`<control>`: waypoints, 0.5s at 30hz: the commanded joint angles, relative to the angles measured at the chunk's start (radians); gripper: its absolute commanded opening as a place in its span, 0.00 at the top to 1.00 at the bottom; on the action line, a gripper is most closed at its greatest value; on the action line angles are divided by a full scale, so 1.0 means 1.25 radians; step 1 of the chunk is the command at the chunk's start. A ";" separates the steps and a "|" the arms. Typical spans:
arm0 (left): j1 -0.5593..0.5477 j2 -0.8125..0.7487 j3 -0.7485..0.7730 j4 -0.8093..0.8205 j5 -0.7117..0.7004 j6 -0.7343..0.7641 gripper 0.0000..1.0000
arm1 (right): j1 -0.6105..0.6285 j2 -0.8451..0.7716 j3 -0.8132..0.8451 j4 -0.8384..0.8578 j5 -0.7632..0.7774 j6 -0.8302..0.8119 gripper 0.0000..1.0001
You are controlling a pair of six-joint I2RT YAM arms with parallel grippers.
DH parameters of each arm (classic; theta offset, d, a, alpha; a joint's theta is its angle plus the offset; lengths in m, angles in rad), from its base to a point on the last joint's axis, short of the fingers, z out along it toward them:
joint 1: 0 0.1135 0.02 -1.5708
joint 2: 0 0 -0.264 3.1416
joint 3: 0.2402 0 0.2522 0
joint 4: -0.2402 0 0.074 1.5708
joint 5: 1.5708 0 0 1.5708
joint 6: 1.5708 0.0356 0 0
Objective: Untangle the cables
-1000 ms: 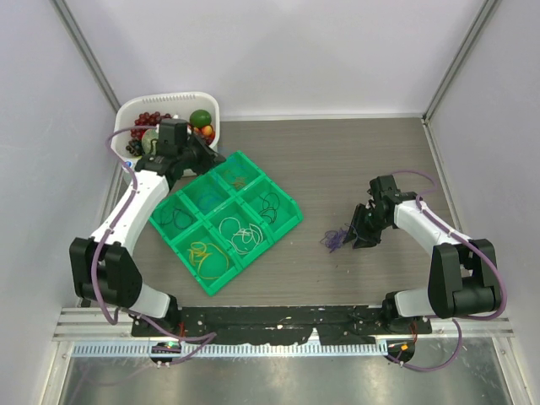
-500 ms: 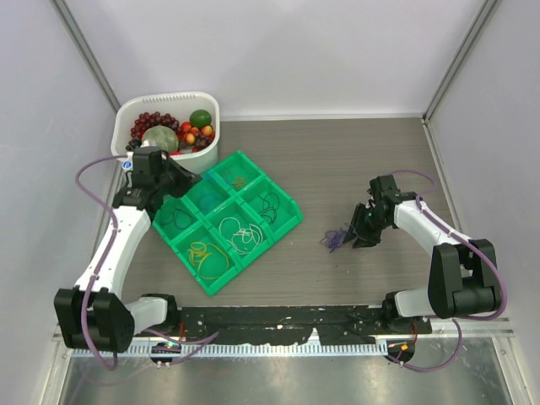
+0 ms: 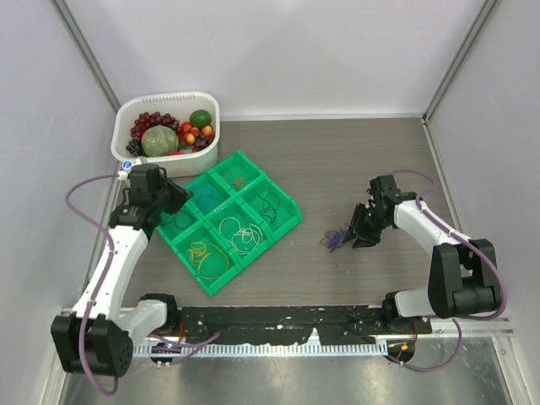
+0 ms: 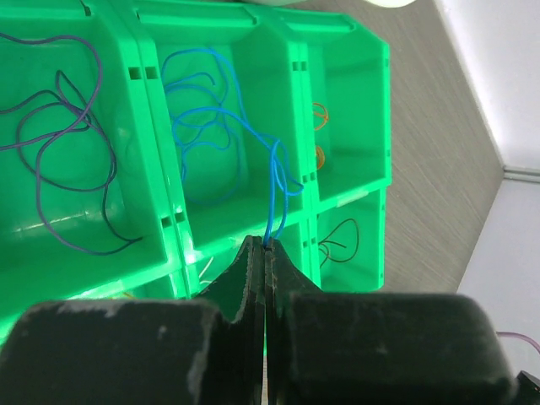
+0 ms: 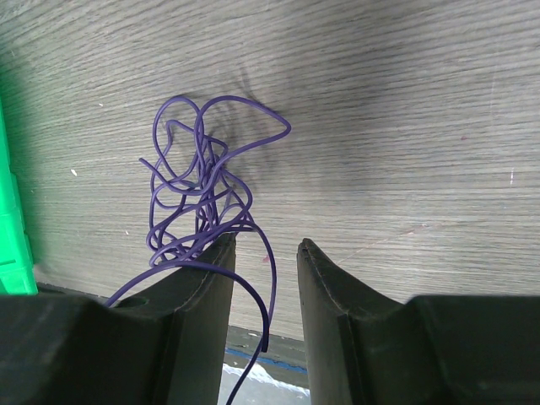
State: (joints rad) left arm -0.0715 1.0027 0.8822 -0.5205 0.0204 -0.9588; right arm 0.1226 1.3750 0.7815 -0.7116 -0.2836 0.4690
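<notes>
A tangle of purple cables (image 5: 198, 194) lies on the wooden table, right of the green tray (image 3: 293, 221). My right gripper (image 5: 266, 245) stands open just right of that tangle (image 3: 335, 240); one purple strand runs over its left finger and down between the jaws. My left gripper (image 4: 266, 245) is shut on a blue cable (image 4: 221, 118) that trails into a tray compartment. It hovers over the tray's left side (image 3: 181, 198). Other compartments hold a purple cable (image 4: 59, 160), orange ones (image 4: 319, 126), a black one (image 4: 342, 240), white ones (image 3: 240, 234) and yellow ones (image 3: 202, 253).
A white basket of fruit (image 3: 166, 126) stands at the back left, just behind the tray. Lilac hoses loop beside both arms. The black rail with the arm bases runs along the near table edge (image 3: 278, 319).
The left arm has swung away from the basket toward the near left, its gripper staying shut and now holding the blue cable over the tray. The right arm has not moved.
</notes>
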 commanded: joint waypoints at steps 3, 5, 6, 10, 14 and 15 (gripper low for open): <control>0.004 0.176 0.067 0.050 0.083 -0.004 1.00 | 0.006 -0.005 0.007 0.006 -0.009 -0.010 0.59; 0.003 0.247 0.111 0.039 0.126 0.011 1.00 | 0.009 -0.005 0.009 0.002 -0.009 -0.010 0.59; 0.002 0.275 0.144 0.017 0.132 0.018 1.00 | 0.010 -0.007 0.011 0.004 -0.008 -0.010 0.59; 0.003 0.319 0.183 -0.039 0.119 0.048 0.96 | 0.012 -0.009 0.025 -0.003 -0.005 -0.010 0.59; 0.003 0.299 0.180 -0.060 0.126 0.068 0.62 | 0.014 -0.013 0.036 -0.006 0.000 -0.010 0.59; 0.002 0.289 0.179 -0.071 0.128 0.072 0.57 | 0.015 -0.012 0.042 -0.007 0.001 -0.008 0.59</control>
State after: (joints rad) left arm -0.0715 1.4090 1.0771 -0.5556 0.1535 -0.9108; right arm 0.1356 1.3750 0.7822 -0.7128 -0.2859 0.4686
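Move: The left gripper, shut on the blue cable with its tail already trailing into the green tray, has the blue cable's compartment about 3 cm ahead, 4 cm to its right and 17 cm below. The dark-cable compartment is about 2 cm back and 2 cm to its left, the orange-cable one 8 cm ahead and 11 cm right, the white-cable one 6 cm back and 12 cm right. From the right gripper, the blue compartment lies some 31 cm left and 11 cm ahead, slightly lower. Bring the left gripper down and forward about 5 cm each way, drifting a little to the right, over the blue cable's compartment, while tipping the fingers some 15 degrees further down. As it comes to a stop, open the fingers about a third and let go of the blue cable above the tray. ##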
